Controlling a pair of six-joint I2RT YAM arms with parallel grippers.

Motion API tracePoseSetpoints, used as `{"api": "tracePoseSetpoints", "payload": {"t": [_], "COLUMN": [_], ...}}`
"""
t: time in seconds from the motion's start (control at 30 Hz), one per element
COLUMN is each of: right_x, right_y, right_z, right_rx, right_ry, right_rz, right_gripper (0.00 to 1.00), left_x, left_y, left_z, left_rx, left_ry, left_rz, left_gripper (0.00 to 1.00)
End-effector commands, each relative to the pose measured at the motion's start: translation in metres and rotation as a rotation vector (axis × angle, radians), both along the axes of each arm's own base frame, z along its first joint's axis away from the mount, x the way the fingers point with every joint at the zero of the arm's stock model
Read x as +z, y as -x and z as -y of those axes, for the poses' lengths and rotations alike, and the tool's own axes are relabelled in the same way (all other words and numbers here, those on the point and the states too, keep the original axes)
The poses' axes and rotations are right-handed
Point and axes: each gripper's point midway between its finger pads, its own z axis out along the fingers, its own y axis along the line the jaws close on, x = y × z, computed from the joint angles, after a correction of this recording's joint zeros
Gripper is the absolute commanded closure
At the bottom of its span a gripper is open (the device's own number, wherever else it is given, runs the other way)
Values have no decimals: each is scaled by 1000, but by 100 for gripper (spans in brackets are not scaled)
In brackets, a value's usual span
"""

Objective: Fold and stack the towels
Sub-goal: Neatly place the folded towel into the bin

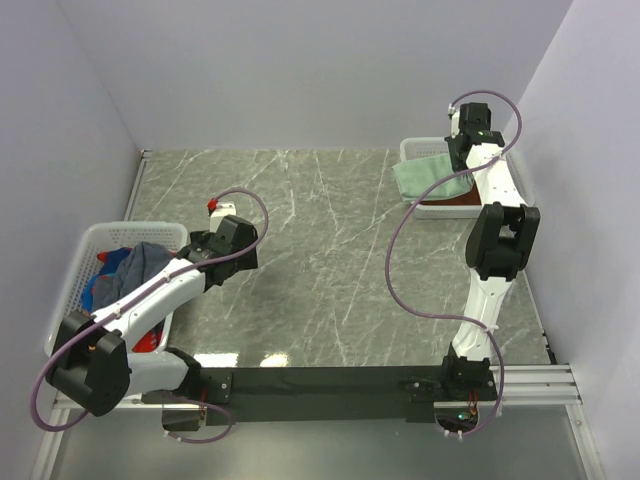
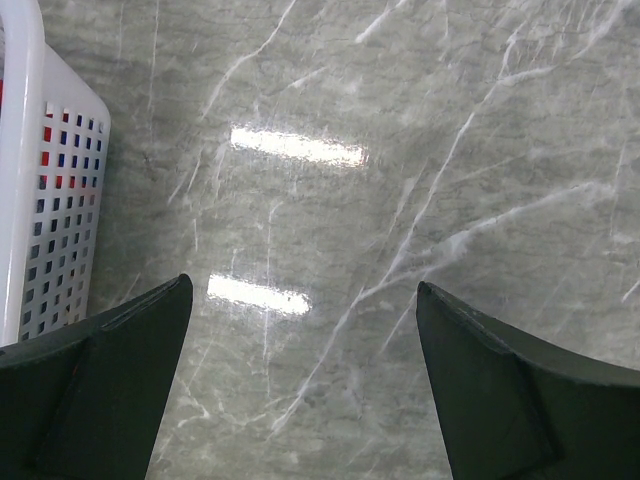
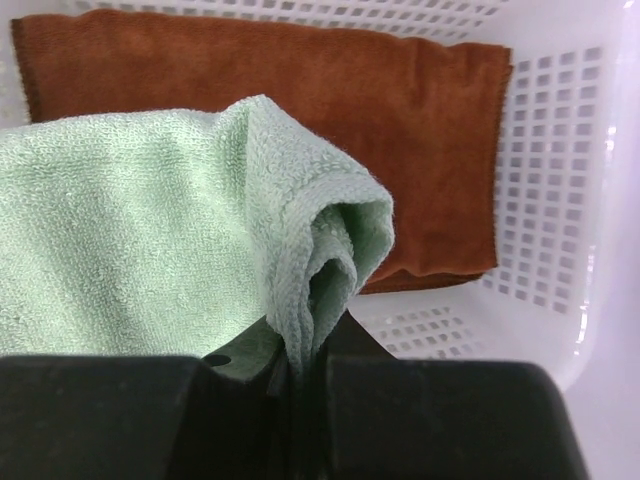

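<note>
My right gripper [image 1: 463,165] [image 3: 305,335] is shut on a bunched edge of the pale mint-green towel [image 1: 425,175] [image 3: 130,230]. That towel hangs over the right basket [image 1: 412,148] [image 3: 545,200] and partly covers a folded rust-brown towel [image 1: 458,205] [image 3: 400,120] lying flat inside it. The left basket [image 1: 80,255] [image 2: 25,150] holds a dark slate-blue towel [image 1: 145,265] heaped on red and blue patterned towels [image 1: 97,288]. Just right of that basket, my left gripper [image 1: 222,222] [image 2: 303,285] is open over bare table with nothing between its fingers.
The grey marbled table [image 1: 320,230] stretches between the two white mesh baskets. White walls close in the back and both sides. A purple cable [image 1: 395,270] loops out to the left of the right arm.
</note>
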Motion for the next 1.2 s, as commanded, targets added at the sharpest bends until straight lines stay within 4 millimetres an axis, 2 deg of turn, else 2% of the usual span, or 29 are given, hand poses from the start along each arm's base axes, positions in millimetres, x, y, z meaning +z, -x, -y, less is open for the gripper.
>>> {"api": "tracePoseSetpoints", "payload": {"t": [0.0, 0.17, 0.43, 0.77, 0.87, 0.93, 1.0, 1.07, 1.1, 1.17], "right_x": [21, 15, 4, -23, -31, -38, -39, -43, -39, -35], "right_y": [-5, -4, -4, -3, -2, -2, -1, 0, 2, 5], "right_z": [19, 30, 36, 47, 56, 58, 66, 71, 78, 87], "right_rx": [-36, -67, -84, -143, -184, -197, -237, -273, -312, -371], "right_ry": [65, 92, 118, 157, 190, 203, 223, 236, 268, 299], "right_rz": [64, 50, 35, -5, -17, -25, -23, -19, -9, 6], "right_gripper": [100, 100, 100, 100, 93, 84, 68, 58, 48, 39], "left_x": [15, 14, 12, 11, 11, 11, 11, 10, 10, 11], "left_y": [-13, -14, -14, -14, -14, -14, -14, -14, -14, -15], "left_z": [2, 2, 3, 3, 3, 3, 3, 3, 3, 2], "left_rx": [16, 17, 12, 10, 11, 11, 11, 12, 12, 15], "left_ry": [12, 10, 10, 12, 11, 8, 8, 7, 7, 6], "left_rz": [56, 52, 45, 42, 43, 42, 42, 39, 40, 40], "left_gripper": [1, 1, 1, 0, 1, 1, 1, 0, 1, 1]}}
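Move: Just ahead of the right hand, which still grips the right-hand corner of the green towel, the folded brown towel in the white bin has its middle about 4 cm farther out, 2 cm left and some 12 cm below. The green towel's middle hangs about 9 cm left, level fore and aft, 4 cm lower. The bin's right wall is some 17 cm right, 4 cm ahead and 8 cm below. From the left hand the brown towel lies roughly 28 cm ahead, 58 cm right, 8 cm lower. Drawing the held corner rightwards above the brown towel, the right hand first goes about 3 cm level, then sinks into the bin while still going right, some 6 cm each way overall. The wrist rolls right side down and turns clockwise, about 15 degrees each. Late in the descent the fingers part to over half open, releasing their pinch on the corner. ##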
